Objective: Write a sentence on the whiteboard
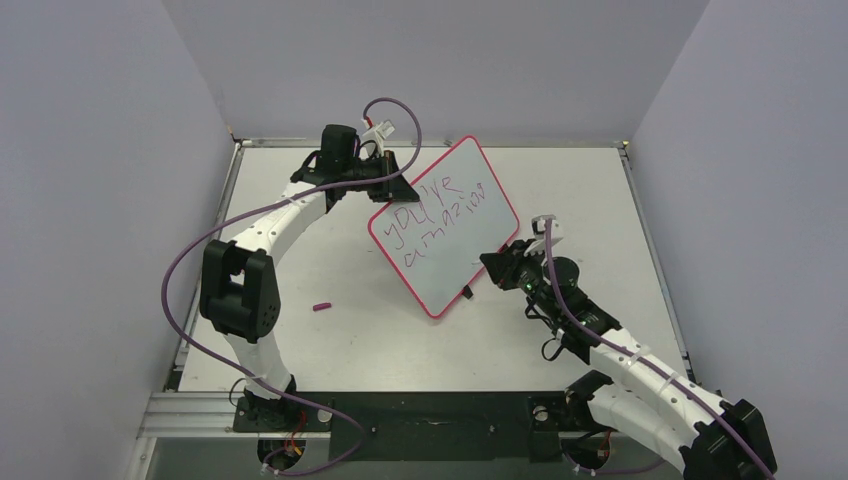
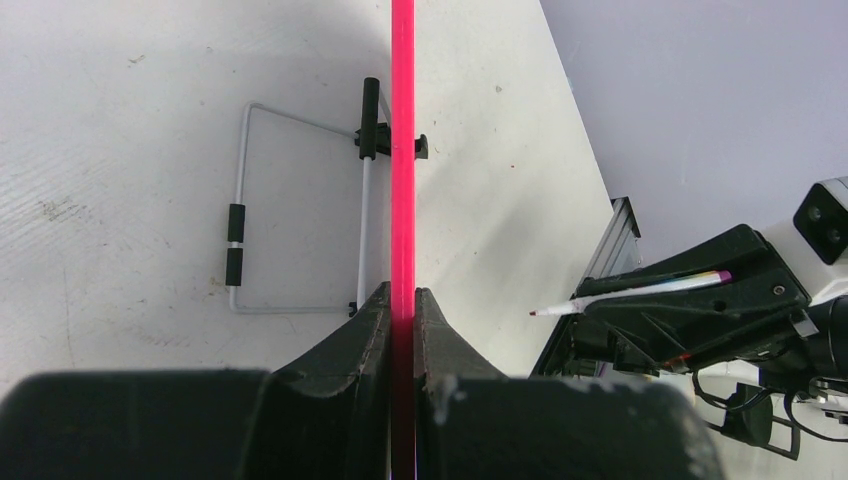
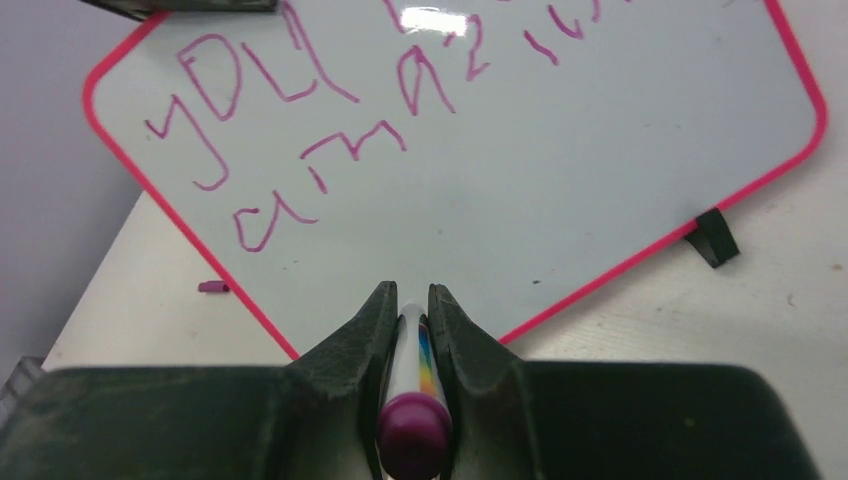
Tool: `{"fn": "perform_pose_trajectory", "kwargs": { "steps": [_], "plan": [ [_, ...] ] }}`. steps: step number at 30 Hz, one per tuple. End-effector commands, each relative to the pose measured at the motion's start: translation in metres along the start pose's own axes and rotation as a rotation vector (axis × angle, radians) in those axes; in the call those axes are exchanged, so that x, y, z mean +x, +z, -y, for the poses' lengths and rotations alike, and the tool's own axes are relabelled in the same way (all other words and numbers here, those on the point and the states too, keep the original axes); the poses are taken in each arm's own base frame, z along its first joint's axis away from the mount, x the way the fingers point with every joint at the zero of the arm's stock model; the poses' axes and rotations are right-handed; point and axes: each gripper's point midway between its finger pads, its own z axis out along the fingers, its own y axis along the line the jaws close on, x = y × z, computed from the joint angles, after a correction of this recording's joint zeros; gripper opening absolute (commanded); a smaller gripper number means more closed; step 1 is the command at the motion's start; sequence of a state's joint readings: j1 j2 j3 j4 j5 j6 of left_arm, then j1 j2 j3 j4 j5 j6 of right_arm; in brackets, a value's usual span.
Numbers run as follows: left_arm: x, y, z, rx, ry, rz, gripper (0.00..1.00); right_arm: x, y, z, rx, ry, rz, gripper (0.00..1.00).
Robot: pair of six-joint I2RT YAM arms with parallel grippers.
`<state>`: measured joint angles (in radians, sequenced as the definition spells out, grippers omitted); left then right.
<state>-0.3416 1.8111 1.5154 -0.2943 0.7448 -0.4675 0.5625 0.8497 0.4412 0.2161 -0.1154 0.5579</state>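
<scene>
The whiteboard (image 1: 445, 225), white with a red-pink rim, stands tilted at the table's middle. The sentence (image 1: 440, 215) on it reads roughly "you're amazing" in two purple lines, also in the right wrist view (image 3: 300, 110). My left gripper (image 1: 392, 185) is shut on the board's upper left rim, seen edge-on as a pink strip (image 2: 402, 150). My right gripper (image 1: 497, 264) is shut on a white marker pen (image 3: 412, 390) with a purple end; its tip (image 2: 537, 313) points at the board's lower right part, a short way off it.
A purple pen cap (image 1: 321, 307) lies on the table left of the board, also in the right wrist view (image 3: 212, 287). The board's wire stand (image 2: 240, 220) rests on the table behind it. Grey walls enclose the table on three sides.
</scene>
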Motion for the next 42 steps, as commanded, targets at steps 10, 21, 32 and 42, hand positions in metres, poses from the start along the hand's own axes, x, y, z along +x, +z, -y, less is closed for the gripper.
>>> {"fn": "perform_pose_trajectory", "kwargs": {
  "steps": [10, 21, 32, 42],
  "plan": [
    [-0.022, -0.024, 0.050, 0.115, 0.109, 0.075, 0.00, -0.024, -0.001, 0.026, 0.179, -0.020, 0.074, 0.00],
    [-0.021, -0.026, 0.051, 0.114, 0.109, 0.077, 0.00, -0.010, 0.010, -0.014, -0.020, -0.014, 0.028, 0.00],
    [-0.022, -0.025, 0.047, 0.110, 0.108, 0.081, 0.00, 0.004, 0.025, -0.052, -0.124, -0.049, -0.014, 0.00],
    [-0.021, -0.024, 0.044, 0.109, 0.103, 0.079, 0.00, 0.019, 0.041, -0.079, -0.175, -0.081, -0.064, 0.00]
  ]
}}
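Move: The whiteboard's blank lower part, below the "amazing" line, is the right hand's goal: roughly 10 cm left, 4 cm ahead and 5 cm lower than the marker-holding fingers. "amazing" is about 9 cm left and 8 cm ahead; the black stand foot is about 4 cm left, 4 cm back and 12 cm down. From the left hand, still gripping the board's edge, the blank part is some 12 cm back, 5 cm right and 8 cm below. Right hand dips right 3 cm, then carries the marker about 10 cm left towards the whiteboard's blank bottom. ##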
